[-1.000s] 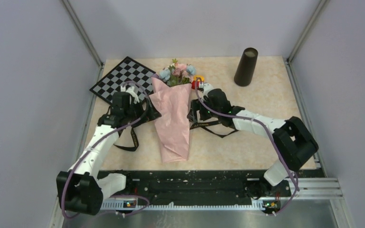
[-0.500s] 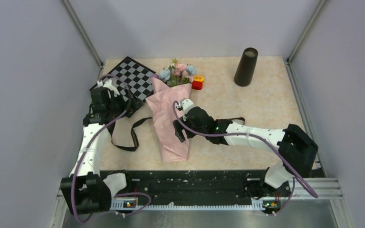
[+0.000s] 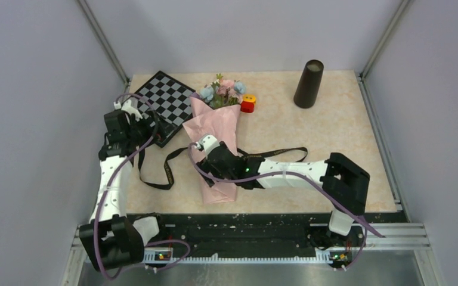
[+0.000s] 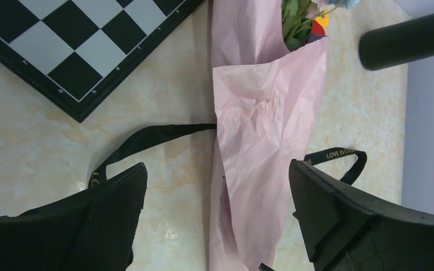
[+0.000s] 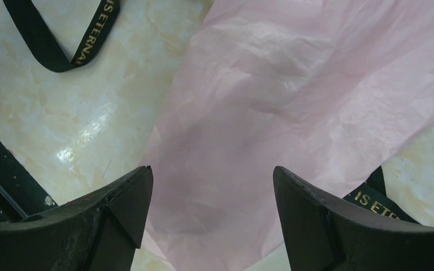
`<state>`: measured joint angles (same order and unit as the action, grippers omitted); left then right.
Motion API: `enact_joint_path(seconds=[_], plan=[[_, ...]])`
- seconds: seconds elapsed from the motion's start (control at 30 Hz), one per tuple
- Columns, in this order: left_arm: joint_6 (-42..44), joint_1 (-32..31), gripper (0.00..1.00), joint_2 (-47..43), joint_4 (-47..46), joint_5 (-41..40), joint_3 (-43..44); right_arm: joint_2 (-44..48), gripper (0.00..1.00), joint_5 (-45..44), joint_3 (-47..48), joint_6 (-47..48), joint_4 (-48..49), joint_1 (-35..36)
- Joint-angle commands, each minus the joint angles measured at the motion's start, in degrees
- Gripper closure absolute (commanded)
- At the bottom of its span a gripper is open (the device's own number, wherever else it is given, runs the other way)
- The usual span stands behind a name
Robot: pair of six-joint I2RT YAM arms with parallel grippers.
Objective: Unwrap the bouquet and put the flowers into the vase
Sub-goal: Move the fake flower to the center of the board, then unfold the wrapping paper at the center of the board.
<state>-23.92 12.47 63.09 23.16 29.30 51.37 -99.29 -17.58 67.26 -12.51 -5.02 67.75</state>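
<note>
The bouquet [image 3: 217,140] lies on the table, a pink paper cone with its narrow end toward me, and it also shows in the left wrist view [image 4: 265,124]. The flowers [image 3: 222,91] poke out of its far end. The black gold-lettered ribbon [image 3: 166,170] is undone and runs under the paper, trailing out on both sides. The dark vase [image 3: 308,83] stands upright at the back right. My right gripper [image 3: 210,170] hovers open over the cone's lower part, with pink paper [image 5: 294,96] below its jaws. My left gripper [image 3: 132,124] is open and raised at the left.
A checkered board [image 3: 155,102] lies at the back left, partly under my left arm. A small red-and-yellow block [image 3: 248,104] sits right of the flower heads. The ribbon's right tail [image 3: 274,154] lies beside my right forearm. Side walls close in the table.
My right arm swung left from beside the bouquet to above its lower end, its jaws widening slightly. My left arm drew back left toward the board. The ribbon now trails loose.
</note>
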Motion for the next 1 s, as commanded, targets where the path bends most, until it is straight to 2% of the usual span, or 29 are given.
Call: enact_joint_path(seconds=[0.0,0.4,0.63,0.77,0.97], plan=[[1.11,2.51,0.01,-3.12,-1.71,-1.02,-0.13,-2.66,0.2,-3.29,4.55,2.87,1.8,3.21],[0.62,5.81,0.01,-3.32,-2.24,0.93,-0.75,-11.09,0.18,-14.9,11.03,8.27,-0.54,10.62],[0.25,5.9,0.01,-3.03,-2.49,2.01,-1.16,-11.69,0.28,-21.92,11.53,3.38,-2.93,10.84],[0.02,5.9,0.01,-2.45,-2.57,2.87,-1.06,-11.48,0.38,-23.7,11.07,1.65,-3.37,10.83],[-0.18,5.9,0.01,-2.3,-2.85,3.22,-1.27,-7.6,0.73,-23.96,7.37,-1.07,-1.08,10.82]])
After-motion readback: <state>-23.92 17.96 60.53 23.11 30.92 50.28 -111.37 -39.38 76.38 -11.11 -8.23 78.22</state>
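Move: The right hand hangs low over the near end of the pink paper. The upper layer's loose left edge lies about 3 cm to its left, 2 cm back and 3 cm below. From the hand, the black ribbon's left loop is some 15 cm left and 2 cm ahead, and the flower heads about 34 cm ahead and 8 cm right. From the left hand, that edge is roughly 12 cm back, 12 cm right and 12 cm down. The right hand's fingertips come down astride the loose left edge of the pink paper and start to pinch it, narrowing from wide to about a third open. It gets there by swinging left and back about 6 cm, then easing some 2 cm forward and right while sinking, the fingers turning to point more forward. The left hand, empty and open, shifts about 3 cm left. ##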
